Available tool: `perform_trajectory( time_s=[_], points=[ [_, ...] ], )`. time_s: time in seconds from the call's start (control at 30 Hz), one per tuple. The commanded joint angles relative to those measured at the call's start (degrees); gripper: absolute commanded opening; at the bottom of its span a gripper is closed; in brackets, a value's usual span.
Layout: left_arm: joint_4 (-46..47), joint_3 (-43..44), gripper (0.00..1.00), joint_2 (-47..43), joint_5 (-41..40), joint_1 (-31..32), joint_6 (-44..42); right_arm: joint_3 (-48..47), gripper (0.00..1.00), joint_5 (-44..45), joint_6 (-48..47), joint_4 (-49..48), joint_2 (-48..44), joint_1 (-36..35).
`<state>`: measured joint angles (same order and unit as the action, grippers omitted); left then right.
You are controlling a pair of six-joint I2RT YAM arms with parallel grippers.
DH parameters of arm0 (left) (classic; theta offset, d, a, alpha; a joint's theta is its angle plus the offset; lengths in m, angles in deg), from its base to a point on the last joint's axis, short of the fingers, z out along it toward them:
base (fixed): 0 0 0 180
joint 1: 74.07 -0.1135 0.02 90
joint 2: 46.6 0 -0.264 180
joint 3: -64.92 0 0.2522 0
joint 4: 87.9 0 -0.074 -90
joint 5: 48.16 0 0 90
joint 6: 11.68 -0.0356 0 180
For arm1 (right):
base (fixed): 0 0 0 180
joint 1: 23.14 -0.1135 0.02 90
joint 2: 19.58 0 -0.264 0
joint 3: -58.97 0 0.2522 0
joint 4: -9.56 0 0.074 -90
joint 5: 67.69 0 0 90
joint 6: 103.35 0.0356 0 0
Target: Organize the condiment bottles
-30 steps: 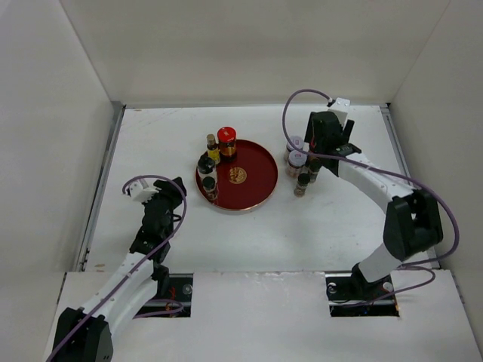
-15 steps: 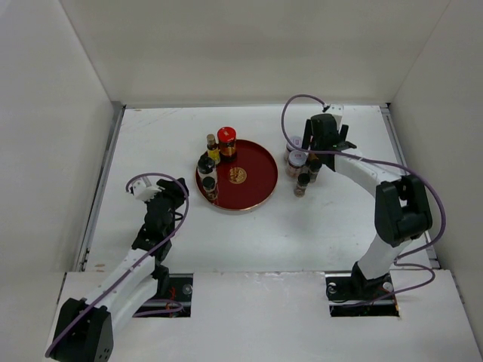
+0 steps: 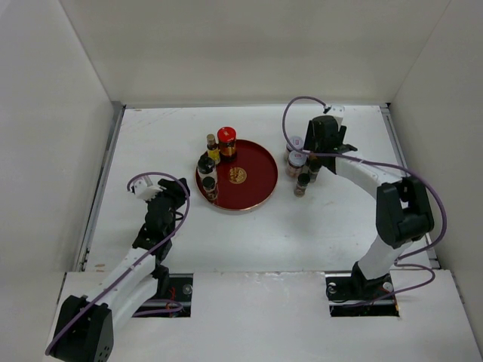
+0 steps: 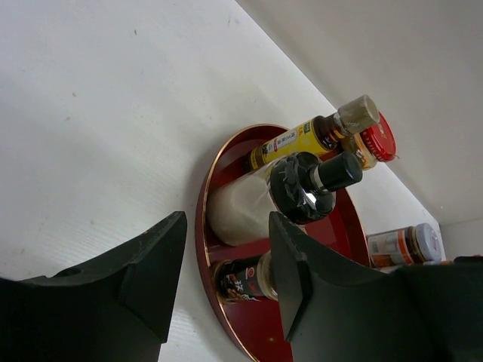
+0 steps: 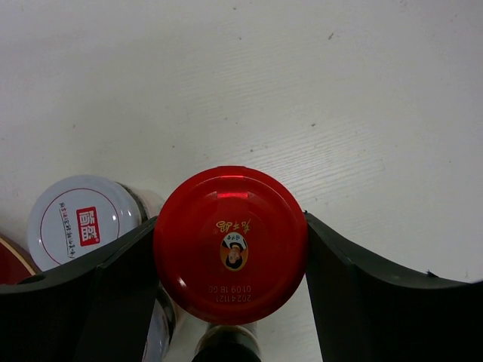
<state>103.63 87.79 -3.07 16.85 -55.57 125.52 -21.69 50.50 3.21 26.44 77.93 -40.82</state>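
My right gripper (image 3: 320,148) is shut on a red-capped jar (image 5: 230,243), with a finger against each side of its cap; the jar stands in a cluster on the table right of the tray. Beside it are a white-lidded jar (image 5: 79,219) (image 3: 298,158) and a small dark bottle (image 3: 303,182). The red tray (image 3: 255,181) holds a red-capped amber jar (image 3: 226,139), a slim yellow bottle (image 3: 213,148), a black-capped jar (image 3: 205,164) and a small dark bottle (image 3: 210,186). My left gripper (image 3: 175,192) is open and empty, left of the tray (image 4: 205,219).
White walls close in the table on the left, back and right. In the left wrist view the black-capped jar (image 4: 249,200) and the dark bottle (image 4: 240,280) stand at the tray's near rim.
My right gripper has come down over the cluster and settled around the red-capped jar. The left arm has barely moved.
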Motion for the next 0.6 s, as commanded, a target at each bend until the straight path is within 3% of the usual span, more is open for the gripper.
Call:
perform_trajectory(
  time_s=[0.0, 0.3, 0.57],
  points=[
    [3.61, 0.48, 0.46, 0.68, 0.65, -0.09, 0.61, -1.92, 0.48, 1.52, -0.82, -5.84, -5.84, 0.40],
    [3.79, 0.48, 0.46, 0.33, 1.35, -0.35, 0.88, -6.67, 0.47, 3.37, -5.57, -5.66, -10.94, -0.21],
    [3.79, 0.21, 0.46, -0.37, 1.26, -0.53, 1.05, -14.13, 0.48, 3.37, -10.05, -5.66, -9.98, -11.27]
  ],
)
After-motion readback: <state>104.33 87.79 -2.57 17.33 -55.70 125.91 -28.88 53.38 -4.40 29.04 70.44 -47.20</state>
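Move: The right hand holds the red-capped jar; the tray's middle lies about 23 cm to its left, 7 cm back and 7 cm lower. One white-capped jar stands level with the hand, about 7 cm left, another some 7 cm left and 6 cm back; a small dark bottle stands about 5 cm back and 1 cm left. From the idle left hand, the tray is about 10 cm ahead, 16 cm right. The right hand keeps gripping the red-capped jar, lifts it about 11 cm and finally swings left towards the tray. ##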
